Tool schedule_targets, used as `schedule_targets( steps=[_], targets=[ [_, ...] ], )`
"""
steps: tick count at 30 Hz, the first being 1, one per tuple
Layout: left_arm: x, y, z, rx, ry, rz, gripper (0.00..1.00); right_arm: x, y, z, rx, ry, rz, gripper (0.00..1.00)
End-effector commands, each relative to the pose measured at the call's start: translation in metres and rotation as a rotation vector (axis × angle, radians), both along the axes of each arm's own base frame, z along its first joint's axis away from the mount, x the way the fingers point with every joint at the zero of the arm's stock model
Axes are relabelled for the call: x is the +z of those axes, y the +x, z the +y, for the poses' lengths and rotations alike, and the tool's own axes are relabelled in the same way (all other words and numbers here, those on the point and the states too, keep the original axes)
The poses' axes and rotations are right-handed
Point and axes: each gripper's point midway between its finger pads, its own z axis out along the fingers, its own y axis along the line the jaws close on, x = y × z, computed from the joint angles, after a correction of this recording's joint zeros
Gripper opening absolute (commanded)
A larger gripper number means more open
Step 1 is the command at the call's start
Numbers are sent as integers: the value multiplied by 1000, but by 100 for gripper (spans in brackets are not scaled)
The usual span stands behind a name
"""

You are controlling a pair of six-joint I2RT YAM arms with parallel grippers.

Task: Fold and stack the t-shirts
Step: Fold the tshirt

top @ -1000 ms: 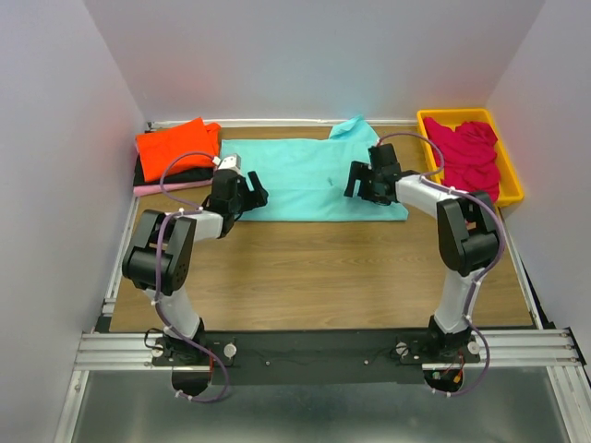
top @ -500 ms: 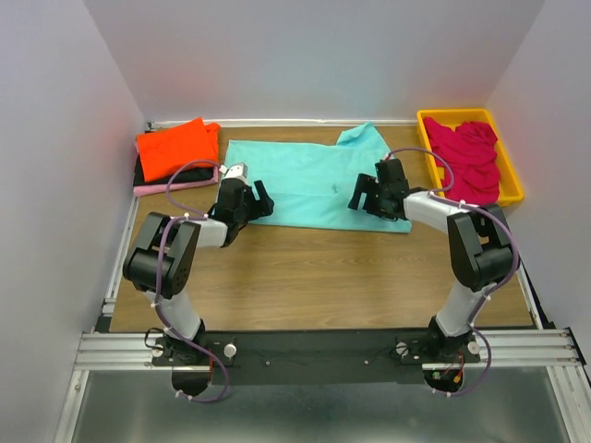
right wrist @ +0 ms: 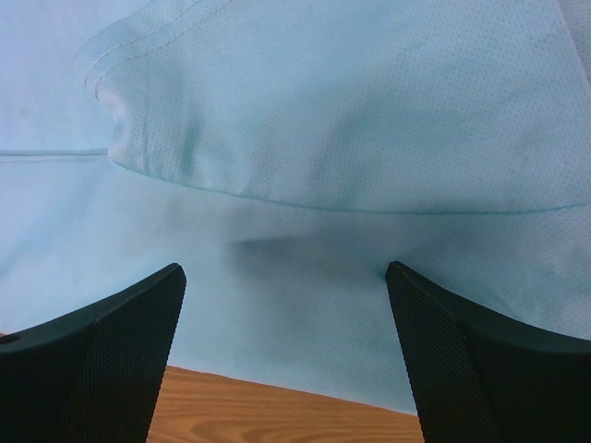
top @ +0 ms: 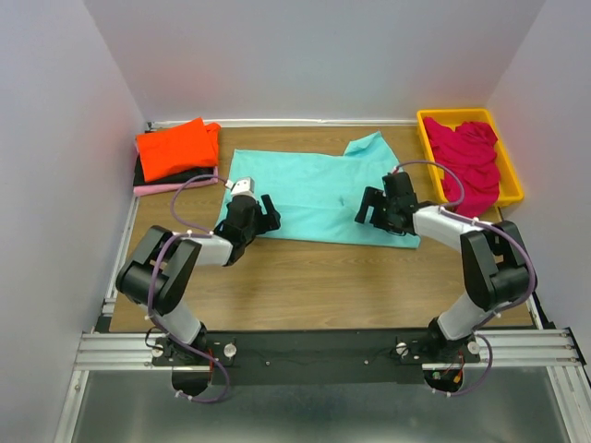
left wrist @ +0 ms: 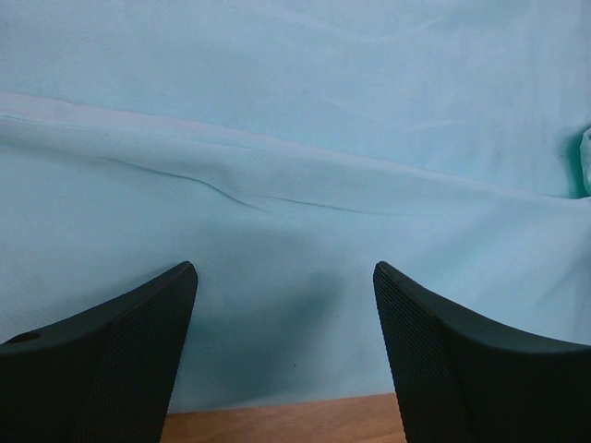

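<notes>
A turquoise t-shirt (top: 314, 185) lies spread flat across the middle of the wooden table (top: 323, 286), one sleeve pointing to the back right. My left gripper (top: 261, 215) is low over its near left edge and stands open. In the left wrist view the cloth (left wrist: 295, 138) fills the gap between the open fingers (left wrist: 120, 369), with the hem just inside them. My right gripper (top: 373, 209) is open at the near right edge. The right wrist view shows a folded-over layer of the shirt (right wrist: 351, 101) ahead of the right gripper (right wrist: 284, 269).
At the back left, a folded orange-red t-shirt (top: 175, 148) tops a stack with a black one (top: 185, 173) and a pale pink one (top: 162, 188). A yellow tray (top: 421, 138) at the back right holds crumpled magenta t-shirts (top: 466, 157). White walls enclose the table.
Both grippers have drawn back toward the near edge, and the turquoise t-shirt has slid nearer with them. Both stay open.
</notes>
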Motion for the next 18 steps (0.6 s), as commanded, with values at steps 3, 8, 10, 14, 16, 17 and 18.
schedule_targets(
  steps=[3,8,10,14,16,17,18],
  targets=[
    [-11,-25,7,61,10,29,86,-12,-40,-14,-37,-21,91,96],
    [-19,-51,0,61,-11,55,85,-10,-59,-23,-63,-19,81,97],
    [-21,-57,-1,63,-15,61,85,-6,-63,-23,-66,-8,72,97],
    [-28,-74,-1,63,-24,82,86,-3,-72,-21,-58,20,69,98],
    [-31,-84,-3,61,-35,94,85,-7,-78,-22,-58,24,84,98],
    [-36,-91,-1,61,-33,108,85,-6,-79,-22,-61,30,81,98],
    [-36,-97,-5,54,-44,113,85,-4,-82,-22,-62,37,79,98]
  ],
)
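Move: The turquoise t-shirt already lies folded over once beneath both my open grippers, its middle some 8 cm ahead and 18 cm to the right of my left hand, and about 8 cm ahead and 19 cm to the left of my right. The orange-topped stack stands roughly 27 cm to the left of my left hand and 21 cm farther out; the yellow basket is about 28 cm to the right of my right hand and 19 cm farther out. With my fingertips still down on the cloth and both grippers left wide open, I keep dragging the t-shirt back towards my bases, both hands together at one level, about 6 cm and edging a little to the right. My left wrist rolls some 5 degrees, left side down; my right barely turns. ##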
